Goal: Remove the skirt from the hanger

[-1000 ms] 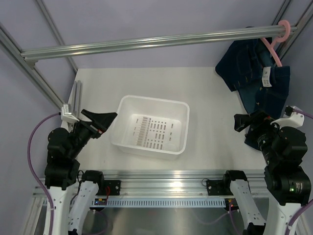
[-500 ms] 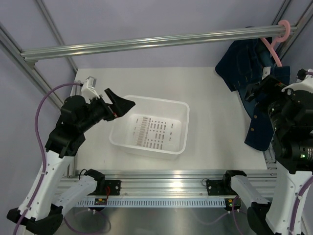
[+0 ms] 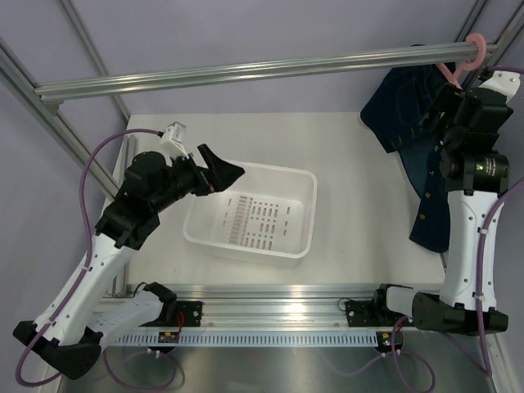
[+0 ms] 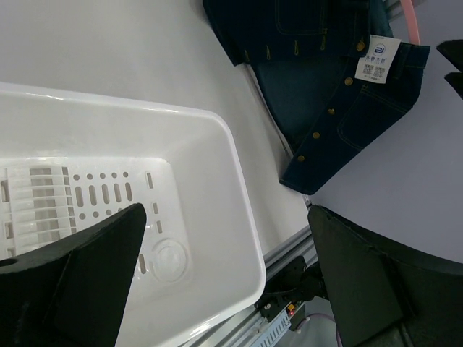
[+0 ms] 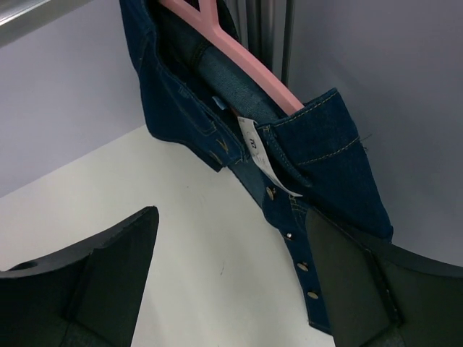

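The dark blue denim skirt [image 3: 399,110] hangs at the back right on a pink hanger [image 3: 473,42] hooked over the metal rail. In the right wrist view the hanger [image 5: 239,50] runs through the waistband. The skirt [image 5: 333,152], its white tag [image 5: 264,155] and its button row hang just beyond my right gripper [image 5: 231,217]. That gripper is open and holds nothing, and the button strip is near its right finger. From above, the right gripper [image 3: 440,106] is raised against the skirt. My left gripper [image 3: 223,164] is open and empty above the bin's left rim, far from the skirt [image 4: 318,108].
A white plastic bin [image 3: 304,187] with a slotted floor sits mid-table, and its rim [image 4: 231,155] lies under the left gripper. The horizontal rail [image 3: 246,72] crosses the back. Frame posts stand close behind the hanger at the right.
Both arms have risen from near their bases. The left gripper moved up and right over the bin's edge. The right gripper climbed up to the skirt below the hanger.
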Available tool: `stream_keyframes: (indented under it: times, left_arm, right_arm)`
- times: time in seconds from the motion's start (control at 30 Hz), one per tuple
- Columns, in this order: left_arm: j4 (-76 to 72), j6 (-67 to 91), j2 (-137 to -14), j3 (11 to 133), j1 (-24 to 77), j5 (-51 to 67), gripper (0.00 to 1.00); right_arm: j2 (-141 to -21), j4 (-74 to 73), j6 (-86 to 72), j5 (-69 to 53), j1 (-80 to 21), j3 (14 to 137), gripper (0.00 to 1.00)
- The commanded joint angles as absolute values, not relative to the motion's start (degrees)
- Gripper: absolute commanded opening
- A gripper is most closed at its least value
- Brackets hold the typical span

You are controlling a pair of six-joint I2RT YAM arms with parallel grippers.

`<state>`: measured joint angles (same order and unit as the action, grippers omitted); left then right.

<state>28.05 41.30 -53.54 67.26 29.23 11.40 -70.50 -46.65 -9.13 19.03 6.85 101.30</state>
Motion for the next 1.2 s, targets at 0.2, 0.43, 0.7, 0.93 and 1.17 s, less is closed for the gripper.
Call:
stream_keyframes:
  times: [0.2,0.43,0.7,0.93,1.17]
  left_arm:
    - [14.24,40.61,-48.09,58.02,30.15,14.94,0.99]
    - [15.38,38.58,-46.76,57.92,30.15,17.57,0.99]
    - [12.57,37.71,-45.7,55.72,30.15,19.77,0.99]
    - [9.32,38.41,-46.32,54.05,30.23,22.24,0.99]
    - [8.26,38.41,-46.32,53.88,30.15,22.85,0.99]
  right_arm:
    - [-73.65,-16.9,12.82,15.66,11.59,95.01,0.88]
    - [-81.47,-18.81,16.95,3.52,18.62,103.97,0.82]
    - [-81.47,-18.0,19.51,-15.7,28.82,99.05,0.71]
    - [-81.56,-21.62,21.53,-24.78,32.87,95.2,0.67]
    - [-80.94,-19.51,20.48,-29.0,34.28,91.67,0.67]
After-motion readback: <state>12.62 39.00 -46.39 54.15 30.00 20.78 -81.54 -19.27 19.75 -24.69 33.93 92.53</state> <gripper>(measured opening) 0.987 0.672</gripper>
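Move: The near end of the skirt's waistband, hanging on the hanger, is about 10 cm ahead of the right hand, 9 cm to its right and 3 cm lower. The white label lies about 11 cm ahead, 5 cm right and 6 cm down. The hanger hook sits on the rail some 20 cm ahead, 9 cm right and 8 cm higher. From the left hand, that waistband end is roughly 17 cm ahead, 58 cm right and 5 cm higher. Right hand swings 11 cm right, 8 forward towards the waistband's near end, narrowing its fingers; left backs 3 cm. ##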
